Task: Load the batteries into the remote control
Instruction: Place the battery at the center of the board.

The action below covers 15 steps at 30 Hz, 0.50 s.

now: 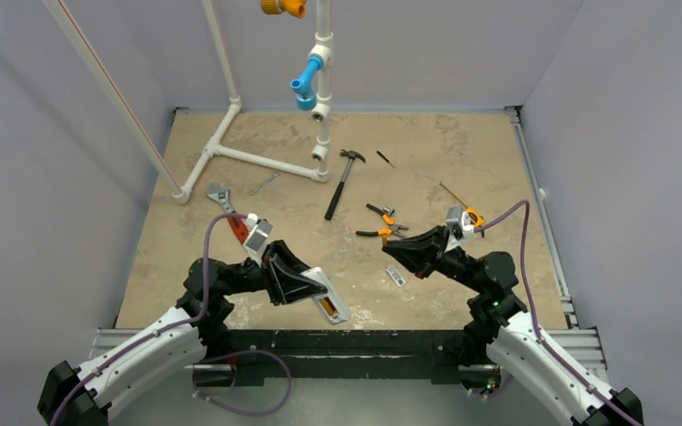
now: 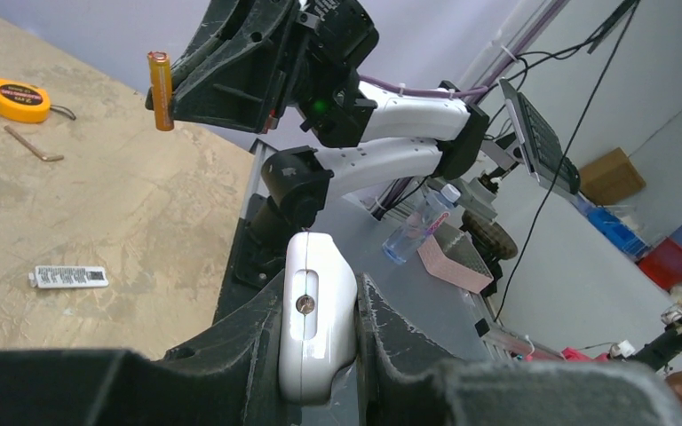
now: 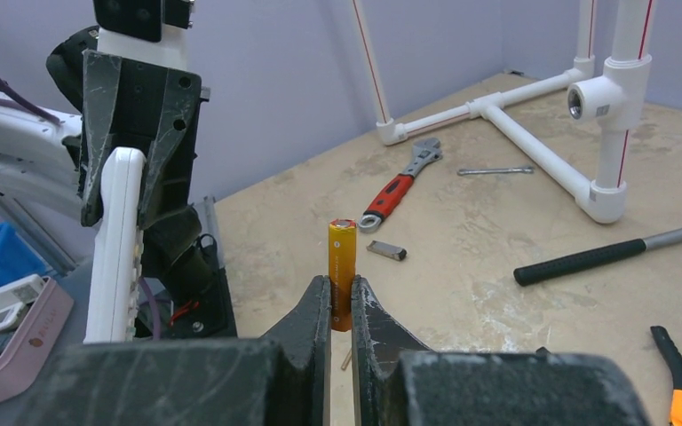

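Note:
My left gripper (image 2: 320,333) is shut on the white remote control (image 2: 318,302), clamping it across its thickness. From above, the remote (image 1: 324,293) slants down toward the near table edge, and an orange patch shows in its back near the low end. My right gripper (image 3: 340,297) is shut on the lower part of one orange battery (image 3: 342,262), which stands upright between the fingers. In the left wrist view that battery (image 2: 160,90) hangs in the air, well apart from the remote. In the right wrist view the remote (image 3: 115,257) is at the left.
A small white labelled piece (image 1: 395,275) lies on the table between the arms. A hammer (image 1: 342,182), orange-handled pliers (image 1: 380,224), a red-handled wrench (image 1: 231,213), a tape measure (image 2: 18,98) and a white pipe frame (image 1: 249,157) lie farther back.

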### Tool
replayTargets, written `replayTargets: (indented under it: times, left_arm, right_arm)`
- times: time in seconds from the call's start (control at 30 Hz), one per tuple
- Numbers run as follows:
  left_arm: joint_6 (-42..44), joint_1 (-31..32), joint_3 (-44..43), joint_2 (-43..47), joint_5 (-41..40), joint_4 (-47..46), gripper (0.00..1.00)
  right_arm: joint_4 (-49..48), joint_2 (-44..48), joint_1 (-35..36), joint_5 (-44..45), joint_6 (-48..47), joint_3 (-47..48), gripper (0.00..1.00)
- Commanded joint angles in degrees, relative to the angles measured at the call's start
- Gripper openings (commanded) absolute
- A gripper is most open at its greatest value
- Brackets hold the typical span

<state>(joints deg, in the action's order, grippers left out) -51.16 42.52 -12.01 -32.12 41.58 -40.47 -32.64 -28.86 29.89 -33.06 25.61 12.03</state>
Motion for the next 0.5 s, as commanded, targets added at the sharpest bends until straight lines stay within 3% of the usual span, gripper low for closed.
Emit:
replayTargets:
  times: [0.0,0.13,0.27,0.37,0.47]
  left_arm:
    - [2.79,0.10,-4.72,0.45,-5.05,9.69,0.00]
    - [-0.11,0.15,-5.01,-0.42,-15.83,19.37,0.00]
    - [-4.49,0.11,-3.02,-2.67,-18.72,15.99,0.00]
    - [-6.61,0.15,-1.49,-4.12,-18.91,11.71,0.00]
    - [-7.19,0.13,-0.96,-4.57,-18.74,9.92,0.00]
  right_arm:
    - [0.85,-0.80,0.25,-0.18,1.44,2.44,0.00]
    - [8.51,-3.43,2.63,1.57,-2.82,6.91,0.00]
    - [19.82,-6.51,11.98,9.61,-12.23,12.46,0.00]
    - [19.34,-7.41,19.38,12.77,-17.82,13.25,0.00]
    - [13.97,-7.08,23.94,9.91,-22.65,11.22,0.00]
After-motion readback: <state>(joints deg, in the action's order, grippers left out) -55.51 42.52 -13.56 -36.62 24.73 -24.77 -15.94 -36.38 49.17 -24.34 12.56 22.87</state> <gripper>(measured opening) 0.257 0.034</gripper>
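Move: The remote control's open battery bay, one battery already in it, hangs about 14 cm left of the right hand, 13 cm back and some 4 cm lower. The battery in the right fingers lies about 14 cm right of the left hand, 10 cm ahead and roughly level. From the right hand, the battery cover is about 3 cm ahead, 6 cm right, and the pliers about 20 cm ahead, 3 cm right, both some 25 cm below. The battery, still pinched in the right fingers, is carried towards the remote's bay: after a small dip it goes about 5 cm left and 3.5 cm back, the wrist rolling some 15 degrees. The left hand keeps its grip on the remote and brings it to meet the battery, roughly 6 cm forward and 5 cm down, tipping and swinging counter-clockwise. ##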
